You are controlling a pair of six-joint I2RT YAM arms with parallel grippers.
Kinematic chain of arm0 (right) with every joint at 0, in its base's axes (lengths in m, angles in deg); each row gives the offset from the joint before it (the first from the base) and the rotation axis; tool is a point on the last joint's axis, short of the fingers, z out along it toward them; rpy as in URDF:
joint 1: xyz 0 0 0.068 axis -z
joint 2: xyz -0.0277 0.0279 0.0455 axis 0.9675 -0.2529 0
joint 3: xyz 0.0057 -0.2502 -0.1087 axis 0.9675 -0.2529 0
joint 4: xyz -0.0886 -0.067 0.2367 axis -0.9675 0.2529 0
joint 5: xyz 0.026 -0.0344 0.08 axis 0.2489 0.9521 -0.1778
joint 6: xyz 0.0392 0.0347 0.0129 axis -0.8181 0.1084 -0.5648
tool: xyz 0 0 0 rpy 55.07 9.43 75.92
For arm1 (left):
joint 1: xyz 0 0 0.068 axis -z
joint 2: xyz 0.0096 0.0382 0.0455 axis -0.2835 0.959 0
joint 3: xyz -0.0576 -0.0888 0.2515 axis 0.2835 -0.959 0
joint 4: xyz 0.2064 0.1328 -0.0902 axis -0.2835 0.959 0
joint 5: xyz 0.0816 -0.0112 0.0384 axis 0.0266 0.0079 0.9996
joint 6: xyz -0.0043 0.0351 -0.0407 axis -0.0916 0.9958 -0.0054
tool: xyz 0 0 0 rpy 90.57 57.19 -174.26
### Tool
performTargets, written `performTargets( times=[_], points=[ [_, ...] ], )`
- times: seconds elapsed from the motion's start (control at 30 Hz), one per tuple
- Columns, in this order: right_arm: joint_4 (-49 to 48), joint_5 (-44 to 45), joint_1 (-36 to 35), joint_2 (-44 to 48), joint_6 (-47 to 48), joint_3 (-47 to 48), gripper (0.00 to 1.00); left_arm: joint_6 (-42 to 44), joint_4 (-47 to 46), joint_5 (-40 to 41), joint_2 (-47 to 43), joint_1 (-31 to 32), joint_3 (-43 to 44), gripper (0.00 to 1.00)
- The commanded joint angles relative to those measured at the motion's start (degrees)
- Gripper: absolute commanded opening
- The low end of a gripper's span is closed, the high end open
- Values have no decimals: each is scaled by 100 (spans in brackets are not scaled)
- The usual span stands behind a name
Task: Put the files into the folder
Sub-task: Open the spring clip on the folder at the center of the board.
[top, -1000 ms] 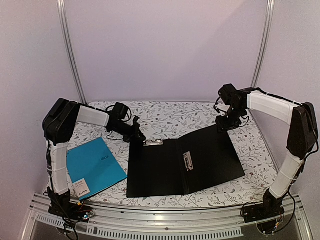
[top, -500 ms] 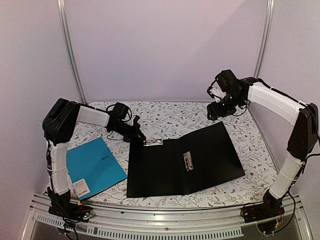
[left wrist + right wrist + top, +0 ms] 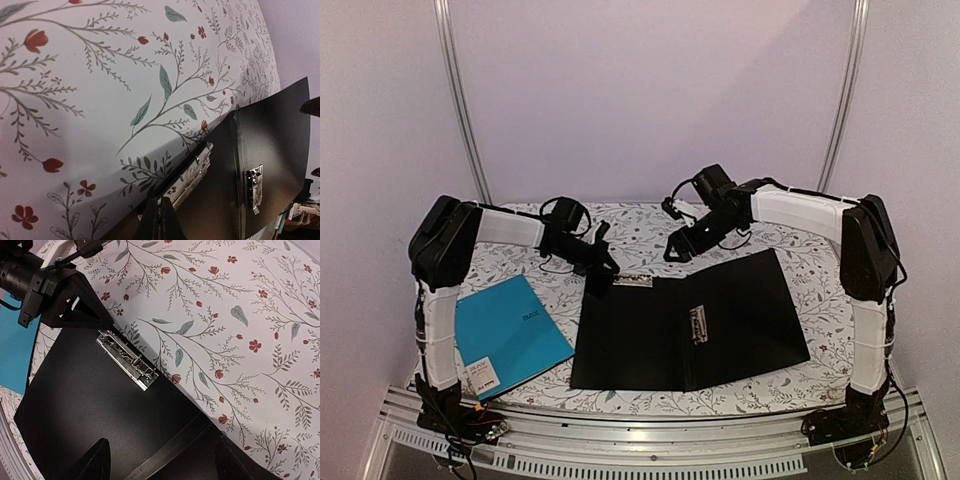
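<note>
The black folder [image 3: 650,335] lies open and flat on the flowered cloth, with a silver clip [image 3: 632,282] at its far edge and a second one [image 3: 697,325] by the spine. My left gripper [image 3: 604,268] is shut, its tips [image 3: 160,201] right at the near end of the far-edge clip [image 3: 192,172], with the folder's edge held between them. My right gripper [image 3: 678,245] is open and hovers over the folder's far edge [image 3: 85,395]; its midpoint [image 3: 161,442] is above the spine with nothing in it. The files are not in the folder.
A teal-blue folder [image 3: 510,335] lies closed at the near left, close to the black folder's left edge. Flowered cloth [image 3: 650,238] covers the table behind the folder. The left arm's wrist [image 3: 60,300] sits close beside the clip [image 3: 127,360].
The right arm has swung left from the folder's far right corner to above its far middle, and its jaws have opened wider. The left gripper has shifted slightly right, and the clip with it.
</note>
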Motion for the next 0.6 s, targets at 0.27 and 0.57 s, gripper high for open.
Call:
performTargets(
  times=[0.27, 0.57],
  points=[
    [-420, -1038, 33, -888, 1016, 273, 69, 484, 514, -513, 733, 292, 782, 0],
    [-208, -934, -7, -1367, 1623, 517, 68, 584, 603, -344, 791, 292, 804, 0]
  ],
)
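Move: The left hand's shut fingers are already at the left end of the spring clip, whose middle lies about 5 cm to their right, 1 cm back and 1 cm below. From the open right hand the clip's middle is some 11 cm left, about 1 cm back and 10 cm below; the second clip lies about 5 cm right, 12 cm back and 10 cm below. From the left hand, the blue folder lies roughly 23 cm left, 16 cm back and 2 cm below. Right hand, open, sinks about 6 cm towards the spring clip while the left's shut fingers drag its end right. ##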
